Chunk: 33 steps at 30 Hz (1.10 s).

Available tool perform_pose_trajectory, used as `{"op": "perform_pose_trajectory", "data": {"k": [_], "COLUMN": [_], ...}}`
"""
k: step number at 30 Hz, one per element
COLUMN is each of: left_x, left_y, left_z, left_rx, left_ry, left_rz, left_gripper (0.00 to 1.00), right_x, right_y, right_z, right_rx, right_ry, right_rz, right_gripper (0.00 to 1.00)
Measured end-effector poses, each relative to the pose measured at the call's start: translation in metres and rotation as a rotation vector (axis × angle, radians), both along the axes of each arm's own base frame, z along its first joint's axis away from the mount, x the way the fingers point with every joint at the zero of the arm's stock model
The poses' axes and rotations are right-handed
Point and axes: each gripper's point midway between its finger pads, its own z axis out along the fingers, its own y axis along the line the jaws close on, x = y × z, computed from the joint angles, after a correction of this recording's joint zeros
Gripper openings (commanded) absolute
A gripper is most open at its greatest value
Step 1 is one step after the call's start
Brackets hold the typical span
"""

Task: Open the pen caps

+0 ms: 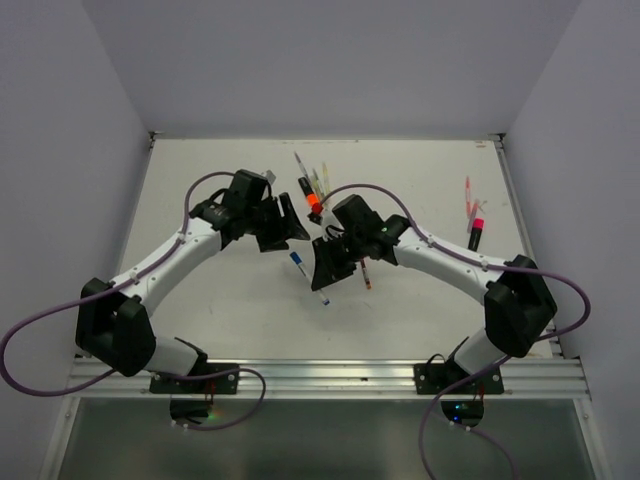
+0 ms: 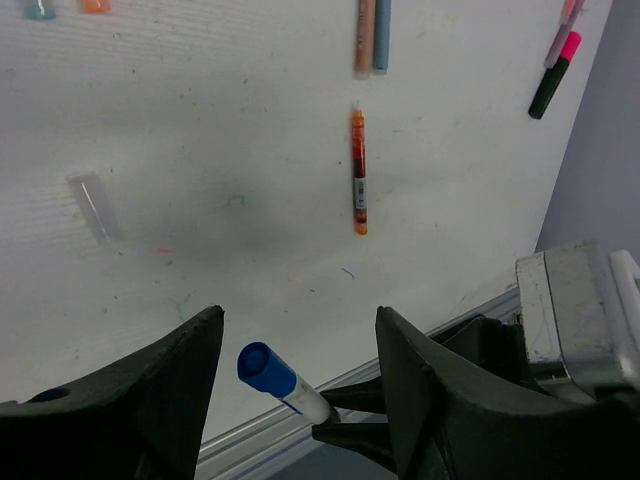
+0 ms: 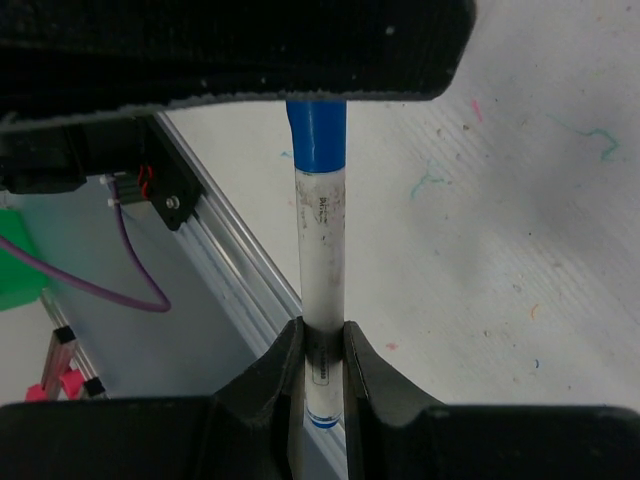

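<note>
My right gripper (image 3: pixel 322 338) is shut on the white body of a pen (image 3: pixel 322 250), which hangs above the table with its blue pen cap (image 3: pixel 316 135) pointing away. My left gripper (image 2: pixel 300 318) is open, and the blue cap (image 2: pixel 265 368) sits between its fingers, closer to the left finger (image 2: pixel 190 370), touching neither. From above, the two grippers meet mid-table, the left gripper (image 1: pixel 290 232) at the capped end (image 1: pixel 297 259) and the right gripper (image 1: pixel 328 268) on the pen's body (image 1: pixel 310 280). Other pen caps lie at the back: an orange one (image 1: pixel 314 203) and a pink one (image 1: pixel 477 221).
An orange pen (image 2: pixel 358 172) lies on the table beyond my left fingers, and two more pens (image 2: pixel 368 35) lie farther off. A pink-capped black highlighter (image 2: pixel 555 75) lies at the right. A clear cap (image 2: pixel 92 203) lies to the left. The aluminium rail (image 1: pixel 330 375) runs along the near edge.
</note>
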Motion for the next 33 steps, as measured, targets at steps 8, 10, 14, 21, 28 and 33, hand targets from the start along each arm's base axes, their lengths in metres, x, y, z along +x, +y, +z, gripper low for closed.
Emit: {"op": "perform_pose_trajectory", "data": {"k": [8,10,14,21,28,33], "left_x": [0.0,0.0,-0.004,-0.008,-0.006,-0.005], "left_y": [-0.002,-0.003,-0.007,-0.011,-0.011,-0.018], "left_z": [0.001,0.001,0.001,0.001,0.001,0.007], "left_rx": [-0.006,-0.006,-0.007,-0.008,-0.007,-0.036], "left_ry": [-0.008,-0.008,-0.008,-0.005,-0.005,-0.013], "left_rz": [-0.008,-0.011,-0.025,-0.038,-0.027,-0.029], "left_gripper": [0.65,0.65,0.62,0.44,0.0,0.0], "right_x": [0.012,0.014,0.02,0.023,0.023,0.023], "right_y": [0.001,0.002,0.007,0.011,0.011,0.011], "right_z": [0.008,0.012,0.022,0.029,0.028,0.028], "right_rx": [0.027,0.034,0.056,0.071,0.071,0.07], "right_ry": [0.007,0.005,-0.01,-0.016,-0.012,-0.01], "right_rz": [-0.049,-0.057,-0.066,-0.074,-0.078,-0.08], "right_gripper": [0.0,0.0,0.0,0.0,0.0,0.23]}}
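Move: The pen's blue cap, on the far end of the pen that the right hand still grips near its tail, sits about 3 cm back, 2 cm to the right and 3 cm below the open left hand. From the right hand the cap is roughly 7 cm ahead, 5 cm left and 2 cm higher. On the table some 16 cm below the left hand, a clear cap lies 3 cm back and 2 cm left, and a red pen 3 cm back and 16 cm right. The left fingers close from well open to pinch the blue cap between their pads, after that hand eases about 1 cm to the right; it shifts nearly another centimetre right and slightly up as they shut. Before that, the right hand, keeping its grip, brings the cap in between them, rising about 3 cm and going some 2 cm forward and 1 cm left, then holds still. ##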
